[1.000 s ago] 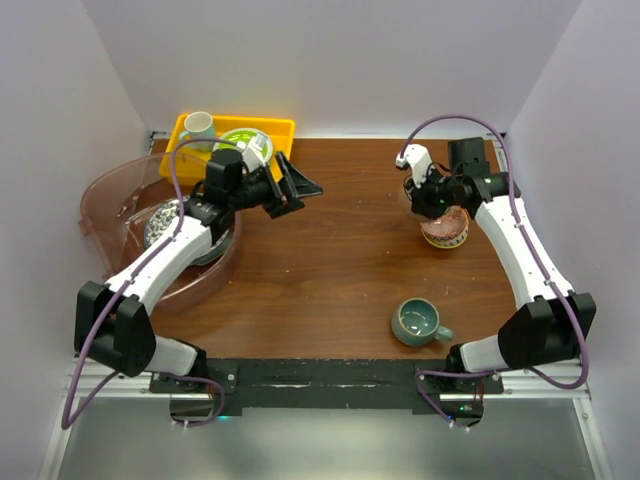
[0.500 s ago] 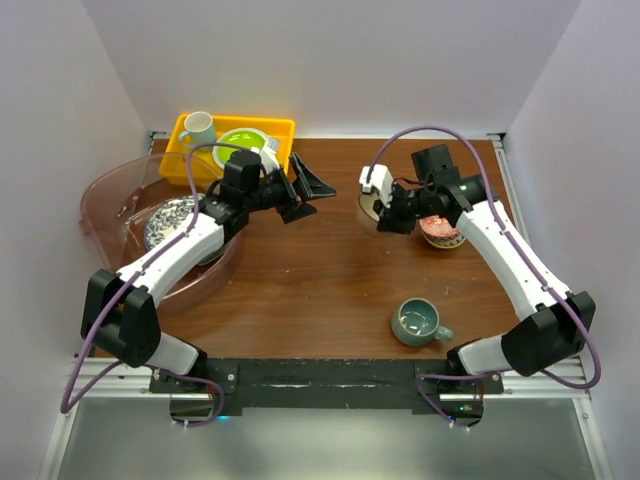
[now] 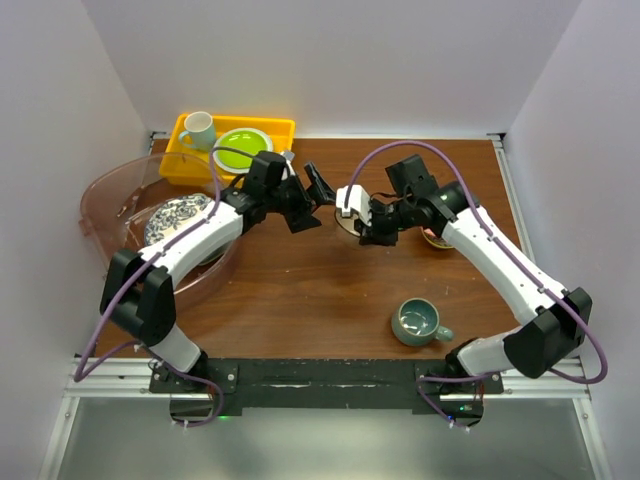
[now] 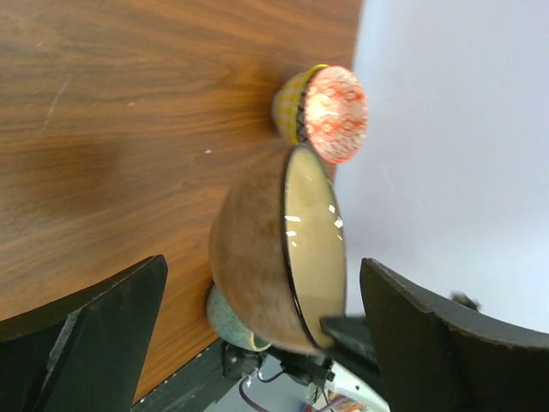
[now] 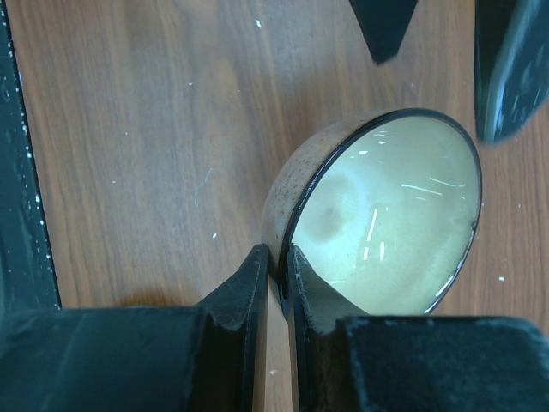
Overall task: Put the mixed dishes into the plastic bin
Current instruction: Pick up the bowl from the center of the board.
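My right gripper (image 5: pixel 280 268) is shut on the rim of the cream-tan bowl (image 5: pixel 386 215), which it holds tilted above the middle of the table (image 3: pixel 300 280). In the top view the bowl (image 3: pixel 346 224) hangs just left of that gripper (image 3: pixel 364 226). My left gripper (image 3: pixel 312 198) is open and faces the bowl (image 4: pixel 257 257) from the left, a short way off and not touching it. The small reddish bowl (image 3: pixel 440 238) stands behind the right arm, partly hidden. The teal mug (image 3: pixel 417 320) stands near the front right. The pinkish plastic bin (image 3: pixel 105 190) at the left holds a patterned plate (image 3: pixel 175 217).
A yellow tray (image 3: pixel 285 128) at the back left carries a white mug (image 3: pixel 198 128) and a lime-green plate (image 3: pixel 243 147). The left arm stretches over the bin's right rim. White walls close in the table on three sides.
The right arm has carried the cream-tan bowl left, from beside the reddish bowl to the table's middle. The left arm has moved a little right toward it, still open.
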Tool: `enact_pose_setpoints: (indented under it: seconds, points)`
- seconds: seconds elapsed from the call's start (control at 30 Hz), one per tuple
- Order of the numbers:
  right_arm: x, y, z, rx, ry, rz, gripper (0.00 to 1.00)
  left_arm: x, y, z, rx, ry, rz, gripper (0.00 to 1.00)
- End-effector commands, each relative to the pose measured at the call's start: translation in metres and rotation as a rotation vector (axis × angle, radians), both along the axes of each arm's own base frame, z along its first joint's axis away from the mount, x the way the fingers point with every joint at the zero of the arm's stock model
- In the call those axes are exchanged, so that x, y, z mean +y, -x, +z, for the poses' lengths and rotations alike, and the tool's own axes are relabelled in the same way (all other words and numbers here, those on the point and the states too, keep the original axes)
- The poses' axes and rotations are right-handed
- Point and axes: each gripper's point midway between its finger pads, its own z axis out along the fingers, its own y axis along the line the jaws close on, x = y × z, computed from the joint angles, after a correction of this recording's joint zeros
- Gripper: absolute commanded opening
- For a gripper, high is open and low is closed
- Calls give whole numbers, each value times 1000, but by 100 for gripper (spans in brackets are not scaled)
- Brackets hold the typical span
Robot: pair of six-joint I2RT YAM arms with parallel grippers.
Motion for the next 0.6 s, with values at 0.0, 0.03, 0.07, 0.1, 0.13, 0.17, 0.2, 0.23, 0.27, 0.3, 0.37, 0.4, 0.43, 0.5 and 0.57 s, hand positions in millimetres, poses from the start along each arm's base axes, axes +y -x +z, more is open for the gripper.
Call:
enact_pose_setpoints:
  seconds: [0.0,0.03,0.07,0.1,0.13,0.17,0.2,0.23,0.27,0.3,0.37,0.4,0.43,0.5,0.57]
  points:
    - [13,-15,29,-172,-41,46,0,-6,-1,-3,20,-83,6,99]
    - [14,-15,29,-178,-34,47,0,-7,0,-5,24,-91,1,95]
    - [15,-16,27,-182,-26,50,0,-9,0,-7,24,-102,-2,95]
    - [15,-18,26,-196,-12,48,0,-13,0,-9,19,-115,-18,93]
    - [15,-18,25,-202,-5,48,0,-14,1,-12,29,-132,-23,91]
    - [15,-19,24,-208,1,45,0,-15,1,-16,35,-147,-27,88]
    - [14,-21,24,-221,13,42,0,-18,1,-21,36,-162,-44,84]
    - [15,-22,24,-231,21,41,0,-19,3,-24,44,-172,-51,77]
    - [15,-22,23,-238,29,42,0,-21,4,-27,44,-179,-59,74]
    - [16,-23,23,-249,38,49,0,-24,6,-30,44,-186,-69,66]
    - [14,-24,20,-264,63,47,0,-26,6,-32,43,-194,-79,60]
    - [16,-24,19,-273,71,56,0,-28,6,-33,35,-198,-89,50]
    - [15,-25,19,-282,86,53,0,-27,6,-34,34,-205,-88,45]
    - [17,-24,19,-296,94,65,0,-27,4,-31,12,-212,-98,28]
    - [17,-23,18,-298,101,70,0,-26,3,-30,-7,-225,-103,16]
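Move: The bowl hangs from the right gripper. Its middle lies about 8 cm to the left gripper's right, 2 cm back and 5 cm below. The stacked small bowls stand some 29 cm right of the left gripper and 5 cm back, and the green mug about 22 cm right and 27 cm back, both roughly 17 cm lower. From the right gripper the bowl's middle is some 5 cm ahead, 2 cm left and 2 cm below. Bring the left gripper down about 5 cm and a little to the right, onto the bowl's near-side rim, rolling its left side up by some 15 degrees. Close its wide-open fingers most of the way with the rim between them. Keep the right gripper pinching the rim, sinking a centimetre and tilting slightly. ##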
